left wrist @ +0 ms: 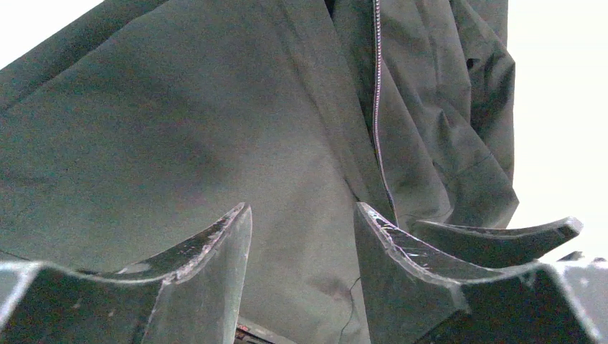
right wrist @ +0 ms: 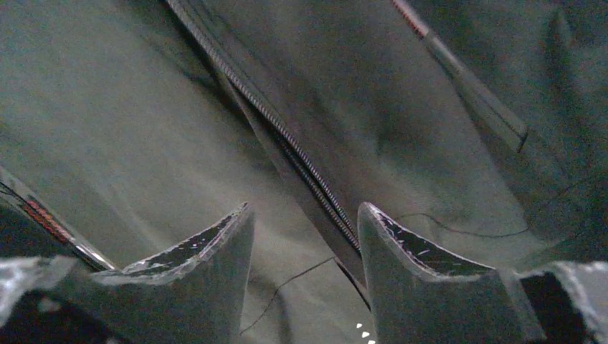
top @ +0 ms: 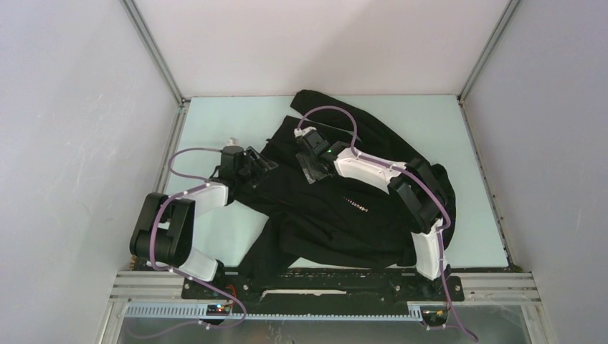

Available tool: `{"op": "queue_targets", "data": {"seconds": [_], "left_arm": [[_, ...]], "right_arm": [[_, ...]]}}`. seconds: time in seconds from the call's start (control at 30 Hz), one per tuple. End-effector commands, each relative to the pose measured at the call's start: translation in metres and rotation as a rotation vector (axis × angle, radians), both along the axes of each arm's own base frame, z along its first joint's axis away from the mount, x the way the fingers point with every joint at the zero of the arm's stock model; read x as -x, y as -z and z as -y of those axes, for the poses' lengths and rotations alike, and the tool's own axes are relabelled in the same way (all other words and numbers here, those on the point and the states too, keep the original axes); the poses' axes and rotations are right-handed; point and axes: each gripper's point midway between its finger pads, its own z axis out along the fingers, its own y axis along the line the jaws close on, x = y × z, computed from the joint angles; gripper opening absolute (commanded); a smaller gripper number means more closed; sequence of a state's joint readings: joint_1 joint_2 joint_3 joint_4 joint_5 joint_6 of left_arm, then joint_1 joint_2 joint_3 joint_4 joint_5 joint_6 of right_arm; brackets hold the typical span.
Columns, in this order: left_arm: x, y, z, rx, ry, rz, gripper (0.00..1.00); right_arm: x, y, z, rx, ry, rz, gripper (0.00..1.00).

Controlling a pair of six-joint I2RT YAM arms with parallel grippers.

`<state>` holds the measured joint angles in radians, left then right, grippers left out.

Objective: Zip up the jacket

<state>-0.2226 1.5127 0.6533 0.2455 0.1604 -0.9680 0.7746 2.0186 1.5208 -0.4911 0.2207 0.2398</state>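
The black jacket (top: 337, 215) lies crumpled across the middle of the table, with pale lettering (top: 355, 205) on its chest. My left gripper (top: 256, 163) sits at the jacket's left edge. In the left wrist view its jaws (left wrist: 301, 215) stand apart over dark fabric, and a zipper line (left wrist: 376, 93) runs down toward the right finger (left wrist: 401, 272). My right gripper (top: 310, 169) hovers over the lower front. Its jaws (right wrist: 302, 211) are apart, and a row of zipper teeth (right wrist: 287, 140) runs diagonally between them, ending beside the right finger (right wrist: 416, 279). Neither gripper holds anything.
The pale green table (top: 215, 122) shows to the left and right of the jacket. White walls (top: 86, 143) close in on three sides. A black base rail (top: 323, 281) carries both arms at the near edge. A second zipped seam (right wrist: 459, 72) crosses the fabric at upper right.
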Motion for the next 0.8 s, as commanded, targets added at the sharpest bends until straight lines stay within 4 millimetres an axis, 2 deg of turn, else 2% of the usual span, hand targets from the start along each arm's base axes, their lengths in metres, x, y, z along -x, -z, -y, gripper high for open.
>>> {"op": "queue_targets", "data": {"seconds": [0.0, 0.2, 0.37, 0.5, 0.63, 0.7, 0.77], "left_arm": [[-0.001, -0.016, 0.0, -0.001, 0.002, 0.067, 0.59], [0.0, -0.017, -0.001, -0.001, -0.001, 0.071, 0.59], [0.002, -0.018, -0.002, 0.001, -0.009, 0.076, 0.59], [0.004, -0.024, -0.007, 0.012, -0.039, 0.097, 0.59], [0.01, -0.027, -0.011, 0.045, -0.059, 0.091, 0.59], [0.014, -0.029, -0.016, 0.079, -0.082, 0.094, 0.58], [0.016, -0.031, -0.022, 0.11, -0.113, 0.089, 0.57]], "right_arm": [[-0.001, -0.001, -0.001, 0.087, -0.016, 0.036, 0.58], [-0.003, 0.003, -0.001, 0.1, -0.019, 0.034, 0.58], [-0.005, 0.007, -0.002, 0.118, -0.02, 0.025, 0.43], [-0.002, 0.001, -0.007, 0.126, -0.041, 0.052, 0.19], [0.011, -0.019, -0.023, 0.129, -0.162, 0.169, 0.0], [0.022, -0.033, -0.037, 0.086, -0.249, 0.225, 0.0], [0.035, -0.038, -0.045, 0.045, -0.337, 0.232, 0.0]]}}
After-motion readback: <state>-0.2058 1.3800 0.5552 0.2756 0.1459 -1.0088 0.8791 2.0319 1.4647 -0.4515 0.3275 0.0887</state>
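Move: Close beneath the right hand's open fingertips, about 1 cm back and 2 cm lower, runs the toothed edge of the jacket's main zip. The row of white dots lies some 12 cm to the right of that hand and 5 cm back, 4 cm below. The near pocket zip is about 12 cm to its left, 4 cm back and equally low. From the left hand, the main zip's edge is roughly 15 cm to the right, 2 cm back and 5 cm down. Down about 2 cm and slightly back, the right hand settles onto the main zip's edge, then shuts from just over half open and pinches the toothed strip between its fingertips. Then it pulls back about 2 cm and a little left, turning some 10 degrees counter-clockwise. The left hand, still open and empty, lifts about 1.5 cm and drifts back and left, away from the zip. ##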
